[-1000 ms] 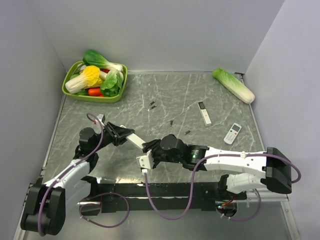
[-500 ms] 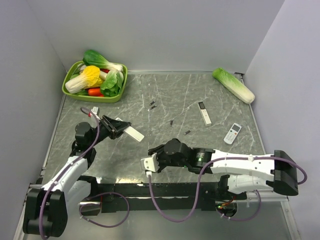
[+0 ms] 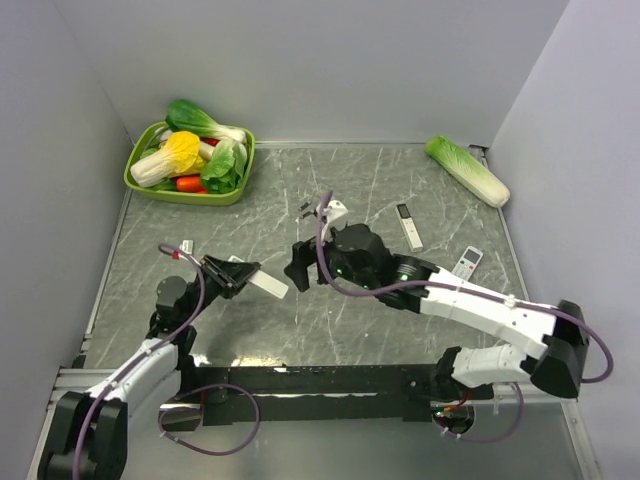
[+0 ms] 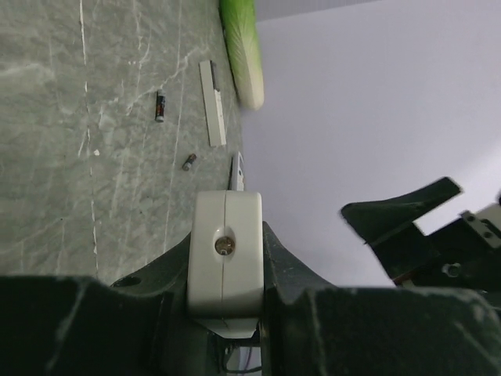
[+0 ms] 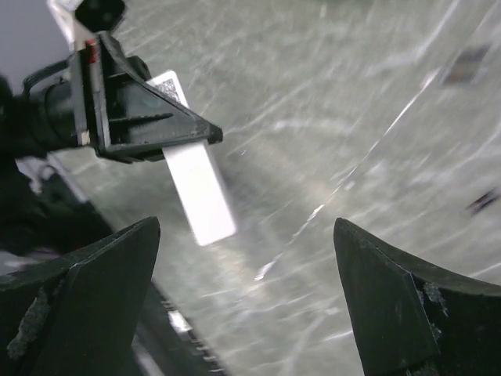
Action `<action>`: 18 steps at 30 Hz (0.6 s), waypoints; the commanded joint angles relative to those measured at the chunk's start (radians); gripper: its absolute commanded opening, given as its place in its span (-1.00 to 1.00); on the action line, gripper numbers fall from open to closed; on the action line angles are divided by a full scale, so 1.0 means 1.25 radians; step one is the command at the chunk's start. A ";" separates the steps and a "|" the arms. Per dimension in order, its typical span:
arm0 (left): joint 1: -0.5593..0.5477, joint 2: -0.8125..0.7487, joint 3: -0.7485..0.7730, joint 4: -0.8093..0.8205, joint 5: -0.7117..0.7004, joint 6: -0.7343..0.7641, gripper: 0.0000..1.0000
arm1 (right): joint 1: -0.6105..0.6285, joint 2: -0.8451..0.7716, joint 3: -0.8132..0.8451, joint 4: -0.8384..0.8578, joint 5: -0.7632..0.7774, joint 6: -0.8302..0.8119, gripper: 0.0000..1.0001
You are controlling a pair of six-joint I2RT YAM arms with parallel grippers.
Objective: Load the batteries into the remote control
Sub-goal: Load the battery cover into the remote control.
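Note:
My left gripper [image 3: 236, 273] is shut on the remote control [image 3: 265, 285], a long slim white bar held off the table at the left. Its butt end [image 4: 226, 215] sits clamped between the jaws of the left gripper [image 4: 227, 236]. My right gripper [image 3: 303, 265] hangs open just right of the remote's free end, touching nothing. The right wrist view shows the remote control [image 5: 200, 194] sticking out of the left gripper [image 5: 156, 129], beyond the wide-apart, empty right gripper [image 5: 246, 227]. Two small batteries [image 4: 160, 106] [image 4: 189, 162] lie on the table farther right. The remote's battery recess is not in view.
A white remote with a black end [image 3: 409, 226] and a shorter buttoned remote [image 3: 465, 267] lie at the right. A pair of dark cells [image 3: 305, 209] lies mid-table. A green basket of vegetables [image 3: 146, 186] is at the back left, a cabbage [image 3: 466, 170] at the back right.
My right gripper has opened wide and swung up and back from the table's front edge to beside the remote's free end. My left arm has drawn back slightly, still gripping the remote.

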State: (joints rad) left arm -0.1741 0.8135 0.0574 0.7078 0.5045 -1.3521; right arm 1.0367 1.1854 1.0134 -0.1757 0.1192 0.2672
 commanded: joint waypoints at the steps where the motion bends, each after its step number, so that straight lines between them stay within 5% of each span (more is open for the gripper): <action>1: -0.051 -0.075 -0.026 0.128 -0.158 -0.004 -0.96 | -0.001 0.088 0.042 -0.061 -0.023 0.366 0.99; 8: -0.082 -0.181 -0.092 0.116 -0.299 -0.003 -0.96 | 0.003 0.143 -0.012 0.076 -0.057 0.516 0.99; 18: -0.086 -0.197 -0.111 0.134 -0.305 -0.009 -0.96 | 0.003 0.186 -0.013 0.226 -0.089 0.542 0.99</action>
State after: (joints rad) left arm -0.2779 0.5732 0.0322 0.7891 0.1501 -1.3548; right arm 1.0363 1.4010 0.9829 -0.0116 0.0231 0.9058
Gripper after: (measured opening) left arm 0.281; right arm 0.994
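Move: My left fingers hold the remote control, its middle about 4 cm right of my left hand and 1 cm back. From my empty right hand that middle lies some 9 cm left, 2 cm back and 10 cm lower, its free end pointing my way. On the table, 23 cm below my right hand, a pair of dark batteries lies about 21 cm straight ahead and a single battery roughly 9 cm ahead, 12 cm right. I bring both hands together: my left lifts the remote about 7 cm, drifting a little left while tipping its fingers up and turning counter-clockwise, grip kept. Meanwhile my right, wide open, dips about 6.5 cm, its fingers tilting down some 30 degrees, then keeps going left, 6 cm in all, and climbs slightly towards the remote's free end. ##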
